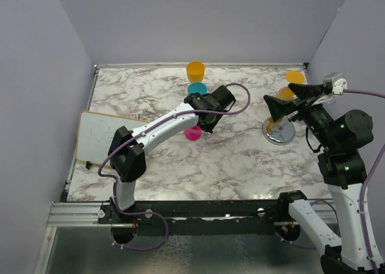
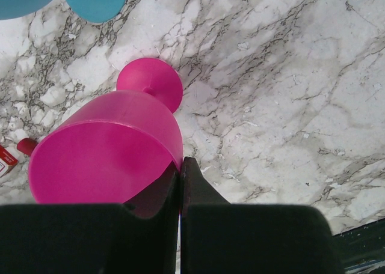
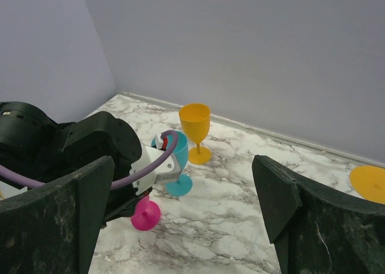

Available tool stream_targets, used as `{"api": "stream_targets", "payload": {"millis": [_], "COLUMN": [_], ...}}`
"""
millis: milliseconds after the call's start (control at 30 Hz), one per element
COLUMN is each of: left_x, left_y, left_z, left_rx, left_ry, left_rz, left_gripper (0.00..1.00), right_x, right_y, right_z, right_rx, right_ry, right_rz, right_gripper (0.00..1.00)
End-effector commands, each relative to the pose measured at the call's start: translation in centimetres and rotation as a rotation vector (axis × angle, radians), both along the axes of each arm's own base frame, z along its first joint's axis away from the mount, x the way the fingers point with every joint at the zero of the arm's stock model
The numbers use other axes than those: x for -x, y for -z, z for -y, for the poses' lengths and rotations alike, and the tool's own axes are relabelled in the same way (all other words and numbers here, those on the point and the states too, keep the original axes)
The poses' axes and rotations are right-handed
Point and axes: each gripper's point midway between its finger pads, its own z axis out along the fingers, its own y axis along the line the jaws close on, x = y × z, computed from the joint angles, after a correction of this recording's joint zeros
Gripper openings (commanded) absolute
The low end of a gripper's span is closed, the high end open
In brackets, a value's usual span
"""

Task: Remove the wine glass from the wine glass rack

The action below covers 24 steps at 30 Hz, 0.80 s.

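The silver wine glass rack (image 1: 278,131) stands at the right of the marble table. An orange wine glass (image 1: 295,77) is at the rack, largely hidden behind my right gripper (image 1: 278,92). That gripper hovers above the rack, open and holding nothing. In the right wrist view its fingers (image 3: 90,196) stand wide apart, and an orange disc (image 3: 368,182) shows at the right edge. My left gripper (image 2: 180,163) is at the table's middle. It is shut on the rim of a tilted pink wine glass (image 2: 114,148), whose foot (image 3: 146,214) points away from it.
A teal glass (image 1: 197,89) and a yellow glass (image 1: 195,70) stand upright at the back centre, just beyond the left gripper. A white board (image 1: 99,136) lies at the table's left edge. Grey walls close in the back and both sides.
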Motion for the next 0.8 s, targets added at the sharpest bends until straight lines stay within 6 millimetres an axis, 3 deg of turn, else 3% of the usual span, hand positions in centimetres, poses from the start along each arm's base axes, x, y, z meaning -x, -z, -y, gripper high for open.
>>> {"api": "stream_targets", "payload": {"millis": [0,200,433,767], "left_x": [-0.8,-1.3,-1.5,-1.5], "left_y": [-0.4,0.2,0.0,-2.7], "left_z": [0.3,-0.2,-0.2,-0.6], "left_rx": [-0.004,-0.021,-0.016,0.024], "left_ry": [0.006,-0.005,0.001,0.011], "left_rz": [0.011,0.011,0.021,0.083], "left_gripper": [0.00,0.01,0.17,0.42], "right_x": [0.1,0.2,-0.1,-0.3], "right_y": [-0.7,-0.7,-0.6,-0.4], "right_z": [0.6,0.7,0.6,0.6], "right_rx": [-0.001,-0.003,-0.004,-0.003], "right_ry": [0.041,0.051,0.047,0.052], "right_rz": [0.038,0.045,0.043,0.038], "right_gripper": [1.00,1.00,1.00,1.00]}}
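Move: The left hand has the upright pink wine glass pinched by its rim wall. The glass's middle lies about 3 cm to the left, 2 cm ahead and 7 cm below. The blue glass stands about 11 cm ahead and 1 cm to the left, the front orange glass about 20 cm ahead and 2 cm to the left, both equally low. From the idle right hand the pink glass is about 23 cm to the left, 7 cm ahead and well below, some 33 cm. Forward by only about 1 cm, mostly at the start with the fingers still shut on the pink glass's rim, the left hand eases and then all but stands, keeping its height and downward slant. From there its fingers open to somewhat over a third of their range, ending the pinch, one finger still inside the bowl and the other outside. ##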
